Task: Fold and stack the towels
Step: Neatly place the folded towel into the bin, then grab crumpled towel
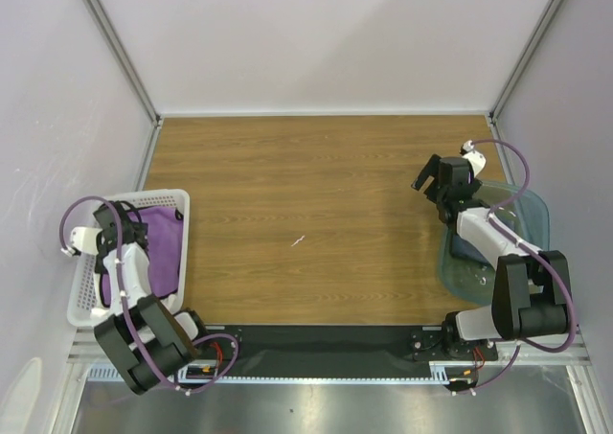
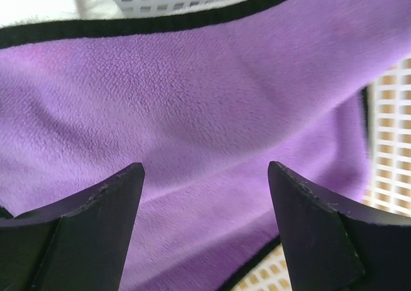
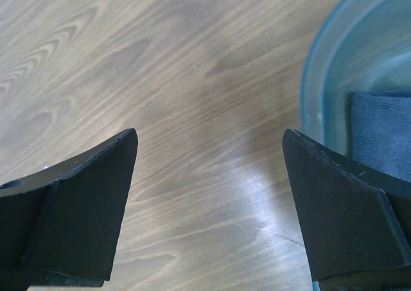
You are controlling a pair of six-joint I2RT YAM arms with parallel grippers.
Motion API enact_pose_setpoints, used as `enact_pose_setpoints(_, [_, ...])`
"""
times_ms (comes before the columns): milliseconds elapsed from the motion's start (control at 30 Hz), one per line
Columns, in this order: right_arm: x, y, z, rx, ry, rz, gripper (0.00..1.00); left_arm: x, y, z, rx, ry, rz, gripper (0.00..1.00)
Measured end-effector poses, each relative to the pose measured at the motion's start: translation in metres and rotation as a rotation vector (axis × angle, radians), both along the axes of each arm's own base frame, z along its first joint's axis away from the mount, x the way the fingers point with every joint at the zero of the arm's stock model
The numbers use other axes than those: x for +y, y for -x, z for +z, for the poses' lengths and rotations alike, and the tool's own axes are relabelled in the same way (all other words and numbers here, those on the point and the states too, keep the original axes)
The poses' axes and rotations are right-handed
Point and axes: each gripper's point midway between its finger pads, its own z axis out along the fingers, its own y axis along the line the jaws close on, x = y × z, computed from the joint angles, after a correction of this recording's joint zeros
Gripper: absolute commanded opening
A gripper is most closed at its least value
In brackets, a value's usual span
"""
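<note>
The purple towel [image 1: 165, 247] [image 2: 205, 111], edged in black, lies crumpled in the white basket [image 1: 178, 198] at the left. My left gripper [image 1: 117, 221] [image 2: 205, 175] hangs just over it, jaws open, one finger on each side of a fold. A bit of the white towel [image 2: 38, 2] shows beyond the purple one. The navy towel [image 1: 466, 250] [image 3: 382, 130] lies in the teal bin [image 1: 532, 214] [image 3: 321, 79] at the right. My right gripper [image 1: 429, 177] [image 3: 209, 143] stands open over bare wood beside the bin's left rim, holding nothing.
The wooden table [image 1: 316, 194] is walled in white on three sides, with metal posts at the back corners. A small white scrap [image 1: 299, 240] lies near the middle. The basket's perforated wall [image 2: 392, 149] stands close to my left gripper's right side.
</note>
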Motion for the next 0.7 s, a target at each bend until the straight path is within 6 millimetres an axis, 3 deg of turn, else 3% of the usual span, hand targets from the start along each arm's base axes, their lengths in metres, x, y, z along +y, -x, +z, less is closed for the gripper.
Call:
enact_pose_setpoints(233, [0.008,-0.004,0.015,-0.018,-0.019,0.045,1.00,-0.006,-0.005,-0.027,0.134,0.008,-0.088,0.84])
enact_pose_setpoints(333, [0.011,-0.002,0.026,-0.038,-0.027,0.059,1.00,-0.009,-0.008,-0.034,0.193,0.000,-0.120,0.79])
enact_pose_setpoints(433, [0.012,-0.003,0.042,-0.076,-0.033,0.069,1.00,-0.006,-0.008,-0.039,0.231,-0.006,-0.117,0.70])
enact_pose_setpoints(567, [0.013,-0.003,0.060,-0.118,-0.037,0.074,1.00,-0.004,-0.002,-0.046,0.275,-0.007,-0.110,0.48])
enact_pose_setpoints(700, [0.013,0.002,0.072,-0.142,-0.036,0.078,1.00,-0.002,0.001,-0.045,0.290,-0.023,-0.104,0.34])
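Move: Low over the white basket, the left hand has the purple towel's middle about 7 cm to its right, 3 cm back and 6 cm below; the white towel shows about 11 cm back and 3 cm left of the hand. From the right hand, the purple towel lies about 74 cm left and 21 cm back, the dark folded towel about 16 cm back and 5 cm right, and the teal bin's middle 17 cm back and 10 cm right. Sinking about 4.5 cm onto the purple towel in the basket, the left hand swings its fingertips back some 15 degrees towards its base. As it bottoms out, the wide-open fingers close more than halfway and pinch up a fold of the cloth. The right hand, empty and wide open, rises about 7 cm away from the teal bin, tipping slightly up. ##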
